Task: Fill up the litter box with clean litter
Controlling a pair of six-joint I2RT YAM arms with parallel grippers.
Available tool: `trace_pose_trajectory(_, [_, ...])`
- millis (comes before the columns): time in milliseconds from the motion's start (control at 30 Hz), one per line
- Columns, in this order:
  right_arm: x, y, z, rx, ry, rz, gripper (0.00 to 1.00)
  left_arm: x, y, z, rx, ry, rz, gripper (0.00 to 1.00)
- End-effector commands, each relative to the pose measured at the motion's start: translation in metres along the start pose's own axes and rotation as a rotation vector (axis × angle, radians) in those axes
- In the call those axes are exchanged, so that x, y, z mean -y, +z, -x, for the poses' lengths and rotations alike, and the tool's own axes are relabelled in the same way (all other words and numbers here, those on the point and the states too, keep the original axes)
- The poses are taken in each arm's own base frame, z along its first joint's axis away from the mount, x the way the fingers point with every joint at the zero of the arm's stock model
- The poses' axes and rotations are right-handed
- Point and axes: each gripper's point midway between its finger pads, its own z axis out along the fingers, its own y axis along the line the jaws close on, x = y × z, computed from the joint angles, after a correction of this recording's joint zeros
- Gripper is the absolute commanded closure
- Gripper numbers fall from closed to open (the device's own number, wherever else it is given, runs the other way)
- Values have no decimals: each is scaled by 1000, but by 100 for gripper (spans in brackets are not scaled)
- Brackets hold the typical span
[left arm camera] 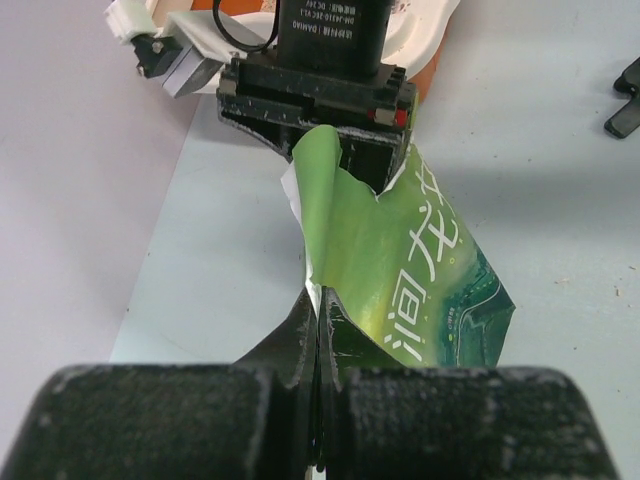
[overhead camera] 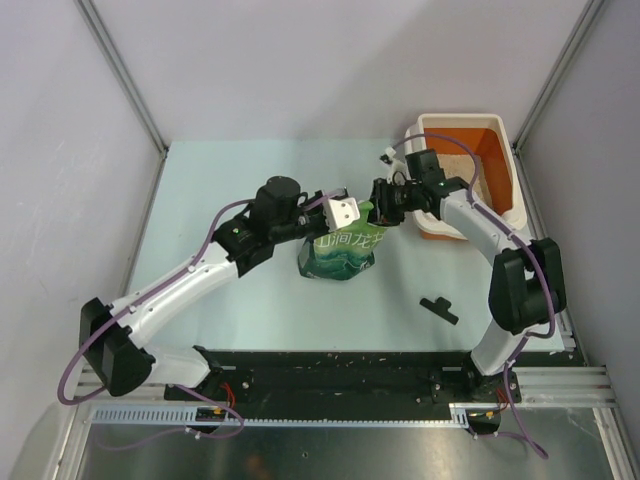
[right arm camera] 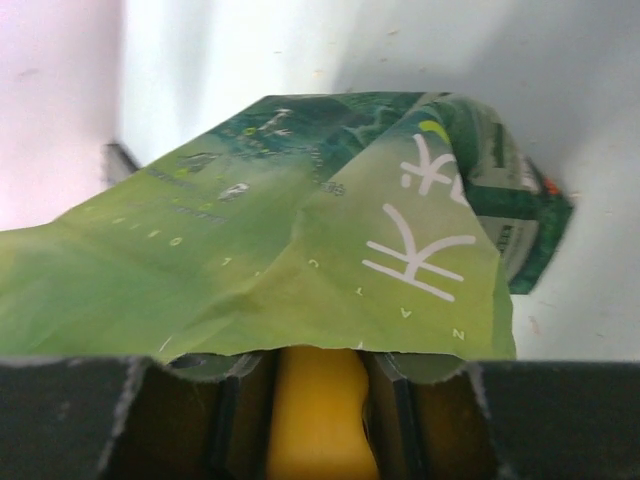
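The litter box, orange with a white rim, stands at the table's far right; pale clean litter lies in it. A green printed bag stands at the table's middle. My left gripper is shut on the bag's top edge, holding it up. From the opposite side my right gripper is shut on the yellow scoop's handle. The scoop's head is hidden under the bag's open flap. In the top view both grippers meet at the bag's mouth.
A small black part lies on the table right of the bag, near the front edge. Grey walls close in the table on the left, back and right. The litter box's rim shows just behind the right gripper's body.
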Motion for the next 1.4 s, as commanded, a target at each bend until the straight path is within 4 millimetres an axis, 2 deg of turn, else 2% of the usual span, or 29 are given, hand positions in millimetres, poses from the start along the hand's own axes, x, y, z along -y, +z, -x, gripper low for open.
trace_pose_trajectory(0, [-23,-11,8,-24,135,281,100,-8,-5,22,67,7,30,100])
trace_pose_trajectory(133, [-23,-39,22,1,193,391,100,-12,-6,15,40,38,56,100])
trace_pose_trajectory(300, [-7,-73,48,91,263,427,100,-13,-7,3,2,57,74,100])
trace_pose_trajectory(400, [4,-91,57,139,288,422,100,-15,-6,-2,-18,59,88,100])
trace_pose_trajectory(567, [19,-122,59,193,279,409,100,-21,-6,-2,-28,81,108,100])
trace_pose_trajectory(700, [39,-149,54,228,319,389,100,-26,-6,-1,-32,91,119,100])
trace_pose_trajectory(800, [43,-150,45,212,338,413,100,-26,-5,0,-29,88,116,100])
trace_pose_trajectory(900, [49,-136,36,200,387,442,100,-24,-2,0,-25,87,103,100])
trace_pose_trajectory(1000, [43,-145,41,220,375,487,100,-25,0,3,-19,83,101,100])
trace_pose_trajectory(1033, [47,-146,41,233,367,470,100,-27,0,6,-13,85,105,100])
trace_pose_trajectory(1133, [56,-132,33,196,417,459,100,-28,3,6,-14,96,101,100])
trace_pose_trajectory(1267, [52,-131,36,200,408,457,100,-33,3,11,-8,99,112,100])
trace_pose_trajectory(1367, [49,-140,37,217,390,460,100,-34,1,11,-8,105,118,100])
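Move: The right hand holds the yellow scoop inside the bag's mouth. From it the litter box lies about 22 cm right, 7 cm ahead and 13 cm lower, while the litter bag's middle is some 8 cm left, 7 cm back and 9 cm below. The left hand still pinches the bag's rim; from there the litter box is roughly 27 cm right, 4 cm ahead and 20 cm down. Keeping its grip, the right hand draws the scoop about 13 cm right and 6 cm up, tilting it level. ##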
